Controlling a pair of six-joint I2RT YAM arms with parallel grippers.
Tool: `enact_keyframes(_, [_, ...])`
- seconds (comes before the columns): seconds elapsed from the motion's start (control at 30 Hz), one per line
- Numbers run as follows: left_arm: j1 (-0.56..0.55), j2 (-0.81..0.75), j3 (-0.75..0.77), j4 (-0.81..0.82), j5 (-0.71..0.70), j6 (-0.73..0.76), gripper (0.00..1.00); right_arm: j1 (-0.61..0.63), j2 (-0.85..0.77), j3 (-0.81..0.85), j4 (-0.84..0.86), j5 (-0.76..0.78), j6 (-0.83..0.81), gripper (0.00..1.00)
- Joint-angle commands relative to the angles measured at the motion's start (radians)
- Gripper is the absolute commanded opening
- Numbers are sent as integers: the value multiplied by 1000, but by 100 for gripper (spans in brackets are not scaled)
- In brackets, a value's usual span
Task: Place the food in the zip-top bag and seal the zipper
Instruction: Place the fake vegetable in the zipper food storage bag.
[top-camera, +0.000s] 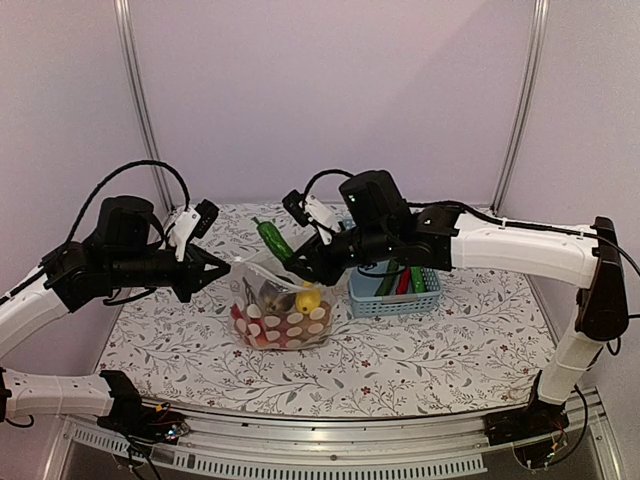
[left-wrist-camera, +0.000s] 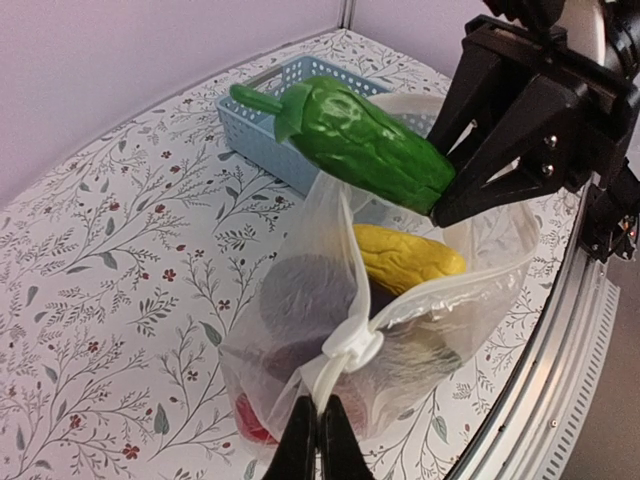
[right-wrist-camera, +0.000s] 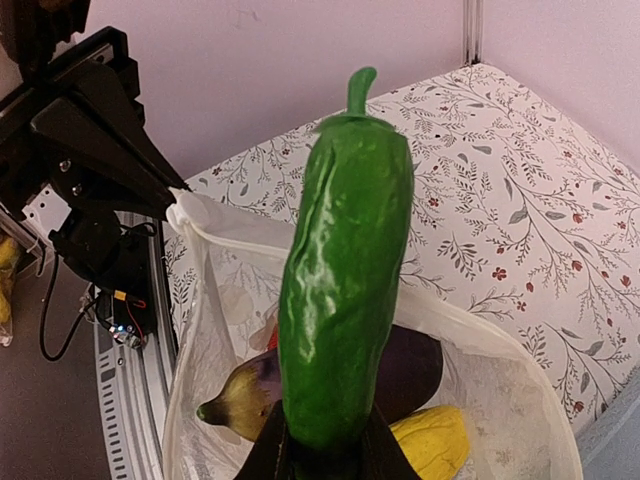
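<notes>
The zip-top bag (top-camera: 283, 318) stands with its mouth open on the flowered table, holding a yellow piece (left-wrist-camera: 405, 258), a dark eggplant (right-wrist-camera: 402, 368) and red pieces (top-camera: 262, 336). My left gripper (left-wrist-camera: 320, 402) is shut on the bag's mouth edge just below the white slider (left-wrist-camera: 352, 347) of the zipper (left-wrist-camera: 455, 288), holding that corner up. My right gripper (right-wrist-camera: 330, 442) is shut on the lower end of a green cucumber (right-wrist-camera: 345, 260). It holds the cucumber tilted, stem end up, right above the bag's open mouth (top-camera: 273, 240).
A light-blue slotted basket (top-camera: 385, 306) sits just right of the bag with a green piece (top-camera: 388, 281) and a red chili (top-camera: 404, 282) still in it. The same basket (left-wrist-camera: 255, 125) shows behind the cucumber in the left wrist view. The table's metal front rail (top-camera: 330, 455) runs close below.
</notes>
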Motion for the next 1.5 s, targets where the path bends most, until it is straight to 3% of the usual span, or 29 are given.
enact_keyframes(0.0, [-6,-15,-7,43,-16,-4,0,4,-57,-28,3,27,-12,14])
enact_keyframes(0.37, [-6,-15,-5,30,-40,0,0,3,-97,-80,-14,-1,8,22])
enact_keyframes(0.7, [-6,-12,-4,27,-41,0,0,3,-97,-64,-44,-1,3,43])
enact_keyframes(1.23, [-6,-23,-9,27,-43,0,0,38,19,84,-116,32,11,47])
enact_keyframes(1.47, [-6,-22,-8,29,-15,-2,0,75,28,176,-215,113,33,55])
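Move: The right hand already holds the lower end of the green fake vegetable just over the mouth of the storage bag, whose middle is about 2 cm below it, 1 cm ahead and 1 cm to its left. In the bag, the yellow vegetable lies some 10 cm under the hand and 2 cm forward, and the eggplant 9 cm below, level and 5 cm to its left. The blue basket stands about 17 cm farther out, 20 cm right and 16 cm down. The bag mouth's middle is roughly 13 cm to the left hand's right, 1 cm ahead and 1 cm below. The right hand eases about 2 cm to the right and 1 cm back over the bag mouth while its fingers spread from a narrow grip to about half open and let go of the green vegetable; then it rises a little and comes back some 2.5 cm to the left, drawing slightly back towards the base, the fingers parting a bit more between the bag's rims. The left hand stays almost in place with its fingers shut, still pinching the bag's corner so that the mouth hangs open. ##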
